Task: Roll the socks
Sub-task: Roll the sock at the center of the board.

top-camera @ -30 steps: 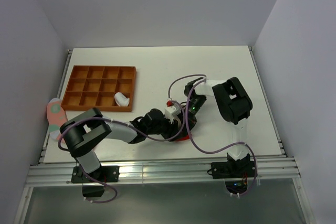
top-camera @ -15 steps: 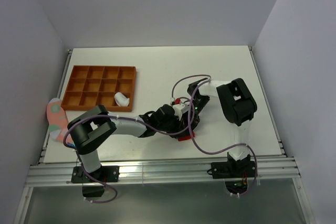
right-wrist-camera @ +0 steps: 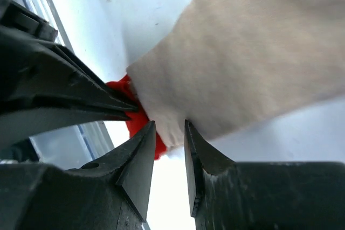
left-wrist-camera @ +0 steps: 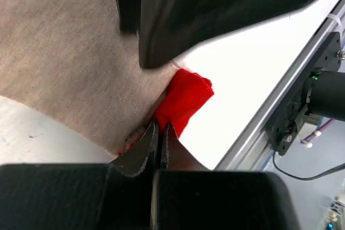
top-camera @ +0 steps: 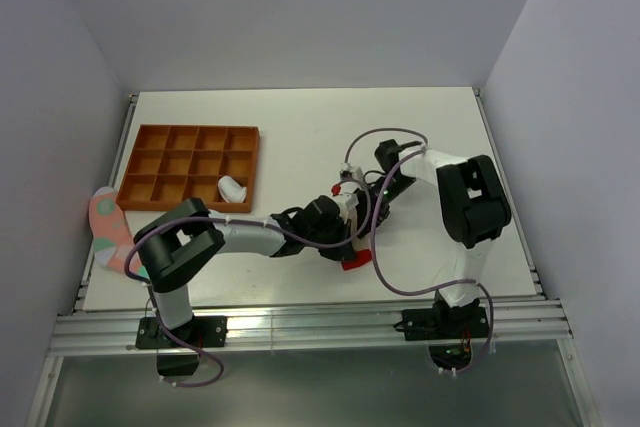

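In the left wrist view my left gripper [left-wrist-camera: 159,127] is shut, pinching an edge of the red part [left-wrist-camera: 186,98]. That part is the end of the beige sock [left-wrist-camera: 70,68]. From the right wrist, my right gripper [right-wrist-camera: 170,125] is open a little, with the beige sock's [right-wrist-camera: 253,52] corner between its tips and the red end [right-wrist-camera: 137,117] just behind. The left gripper's fingers [right-wrist-camera: 70,98] come in from the left there. From above, both grippers meet at the table's middle, near the front. Only a bit of the sock [top-camera: 351,263] shows under the arms.
An orange compartment tray [top-camera: 150,162] stands at the back left, with a rolled white sock [top-camera: 232,188] in its near right cell. A pink piece with green spots [top-camera: 105,225] lies off the table's left edge. The front rail [top-camera: 300,325] runs in front of the sock's red end.
My left gripper has slid right and shut on the sock's red end. The right arm has shifted a little, and its jaws have parted slightly.
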Controlling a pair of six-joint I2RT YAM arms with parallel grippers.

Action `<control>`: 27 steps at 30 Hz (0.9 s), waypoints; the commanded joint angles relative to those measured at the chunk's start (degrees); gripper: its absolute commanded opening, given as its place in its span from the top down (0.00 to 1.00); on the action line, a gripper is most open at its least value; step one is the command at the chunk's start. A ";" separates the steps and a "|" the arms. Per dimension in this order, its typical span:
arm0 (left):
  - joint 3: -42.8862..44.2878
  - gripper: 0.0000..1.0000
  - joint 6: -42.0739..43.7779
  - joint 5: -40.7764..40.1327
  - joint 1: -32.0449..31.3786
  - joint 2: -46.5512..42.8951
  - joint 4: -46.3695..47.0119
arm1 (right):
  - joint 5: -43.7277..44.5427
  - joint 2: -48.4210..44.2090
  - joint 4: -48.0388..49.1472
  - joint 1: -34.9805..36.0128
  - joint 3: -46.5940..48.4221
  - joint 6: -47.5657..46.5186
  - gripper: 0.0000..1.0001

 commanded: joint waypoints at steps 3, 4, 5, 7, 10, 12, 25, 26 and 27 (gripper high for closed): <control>1.46 1.00 -2.73 1.77 -1.07 3.10 -7.55 | -0.64 -5.78 3.84 -4.52 -0.98 3.36 0.63; 1.82 1.00 -2.82 2.21 -1.07 3.37 -8.08 | -0.73 -6.39 3.84 -5.31 -1.15 3.36 0.63; 2.08 1.00 -2.99 2.56 -1.07 3.72 -8.26 | -0.90 -6.75 3.84 -6.28 -1.42 3.44 0.62; 3.40 1.00 -3.61 3.18 -1.07 4.95 -9.66 | -0.99 -7.71 3.23 -8.82 -1.59 2.66 0.62; 5.51 1.00 -4.05 5.29 -0.81 6.97 -12.63 | 0.24 -10.42 4.01 -11.12 -2.99 1.78 0.62; 7.09 1.00 -4.40 7.65 -0.55 8.37 -13.71 | 2.16 -12.45 5.76 -12.79 -4.40 2.04 0.62; 13.42 1.00 -3.61 18.46 8.86 15.85 -29.61 | 6.92 -25.37 9.90 -13.24 -13.36 -7.53 0.62; 14.03 1.00 -2.83 18.99 9.03 16.55 -31.53 | 7.01 -26.43 10.16 -12.71 -14.07 -9.28 0.62; 14.30 1.00 -2.47 20.30 9.47 16.90 -32.34 | 7.44 -28.35 11.30 -11.40 -15.73 -9.82 0.62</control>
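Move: The beige sock is already pinched by the closed left fingers near its red cuff; its middle is about 3 cm ahead and 3 cm right of the left hand, with the cuff some 3 cm back and 2 cm right of that hand. From the right hand, the sock's middle is roughly 3 cm back, 5 cm left and slightly below. A rolled white sock sits about 14 cm ahead and 28 cm left of the left hand. The sock stays pinched near its red cuff as the left hand eases about 2 cm back and right, then returns and sinks slightly, its fingertips swinging some 30 degrees towards the base. The part-open right fingers withdraw from the sock's right edge, going right, up and a little forward, about 8 cm sideways, while swinging forward. ##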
